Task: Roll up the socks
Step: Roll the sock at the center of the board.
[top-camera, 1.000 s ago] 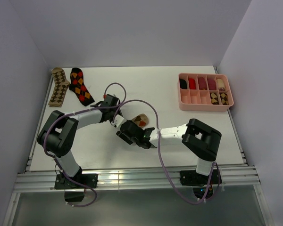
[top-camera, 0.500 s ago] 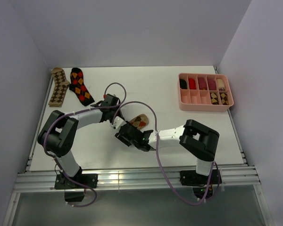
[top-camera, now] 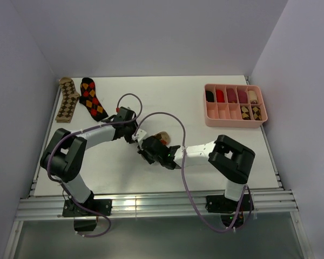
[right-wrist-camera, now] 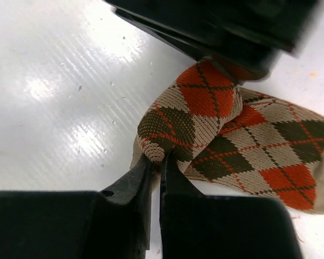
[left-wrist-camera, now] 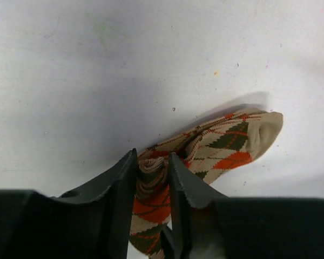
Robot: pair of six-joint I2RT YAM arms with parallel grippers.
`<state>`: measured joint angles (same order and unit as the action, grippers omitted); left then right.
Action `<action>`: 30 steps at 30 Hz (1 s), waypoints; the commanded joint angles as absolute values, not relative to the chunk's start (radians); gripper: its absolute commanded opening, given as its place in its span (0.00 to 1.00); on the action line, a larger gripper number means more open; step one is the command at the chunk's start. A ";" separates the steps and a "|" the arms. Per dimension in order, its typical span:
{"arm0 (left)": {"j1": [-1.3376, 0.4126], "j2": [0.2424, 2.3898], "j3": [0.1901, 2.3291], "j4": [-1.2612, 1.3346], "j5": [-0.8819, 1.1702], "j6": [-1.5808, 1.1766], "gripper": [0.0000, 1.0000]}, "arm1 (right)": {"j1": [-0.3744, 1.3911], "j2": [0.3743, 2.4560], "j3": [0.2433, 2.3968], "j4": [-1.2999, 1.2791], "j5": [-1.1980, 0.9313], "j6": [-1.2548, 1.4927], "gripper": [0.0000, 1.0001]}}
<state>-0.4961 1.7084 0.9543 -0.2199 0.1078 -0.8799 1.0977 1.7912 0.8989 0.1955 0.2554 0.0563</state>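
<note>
A beige-brown-orange argyle sock [top-camera: 163, 136] lies mid-table, partly rolled between the two grippers. My left gripper [top-camera: 136, 135] is shut on the bunched, rolled end [left-wrist-camera: 152, 172], while the toe [left-wrist-camera: 259, 129] lies flat on the table. From the opposite side my right gripper [right-wrist-camera: 156, 159] is shut on a fold of the same sock [right-wrist-camera: 205, 102], its jaws almost touching with the edge pinched between them. At the far left, a tan-brown-cream sock [top-camera: 67, 100] and a black-red-orange sock [top-camera: 93, 99] lie flat side by side.
A pink divided tray [top-camera: 235, 116] stands at the back right, holding rolled plain socks and rolled argyle ones. Purple cables loop over both arms near the middle. White walls bound the table on three sides.
My right gripper moved in toward the sock and closed from open onto its fold. The left jaws eased slightly wider on the roll. The sock looks more bunched.
</note>
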 commanded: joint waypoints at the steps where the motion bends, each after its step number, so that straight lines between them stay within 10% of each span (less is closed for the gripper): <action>1: -0.476 1.632 0.946 -0.216 0.092 -0.916 0.36 | 1.019 1.749 0.839 0.141 -0.041 0.141 0.00; 16: -0.453 1.494 0.812 -0.130 0.139 -1.055 0.57 | 0.637 1.873 0.749 0.504 -0.917 0.480 0.00; 30: -0.494 1.600 0.828 -0.089 0.175 -1.081 0.56 | 0.563 1.988 0.854 0.443 -1.003 0.520 0.00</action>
<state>-0.4881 1.5890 0.7914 -0.1165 0.1612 -1.0767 0.5667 1.9614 0.8185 0.5148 -0.9909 0.5274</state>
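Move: The sock's rolled part lies between the two grippers: its middle is about 3 cm ahead and 2 cm left of the right hand, which already pinches its near edge. From the left hand, whose fingertips are still around its far end, that middle is some 3 cm back, 1 cm right and slightly lower. The unrolled tail lies about 6 cm ahead and 6 cm right of the right hand, 9 cm right of and level with the left. Keeping its pinch on the roll's edge, the right hand turns over some 60 degrees, its fingers swinging from forward-and-down to point nearly straight left, while it draws about 3.5 cm to the right. The left opens wider and frees the roll's far end, rises about 4.5 cm, then draws back and sinks, ending 2 cm nearer the base with open fingertips around the roll's end. ##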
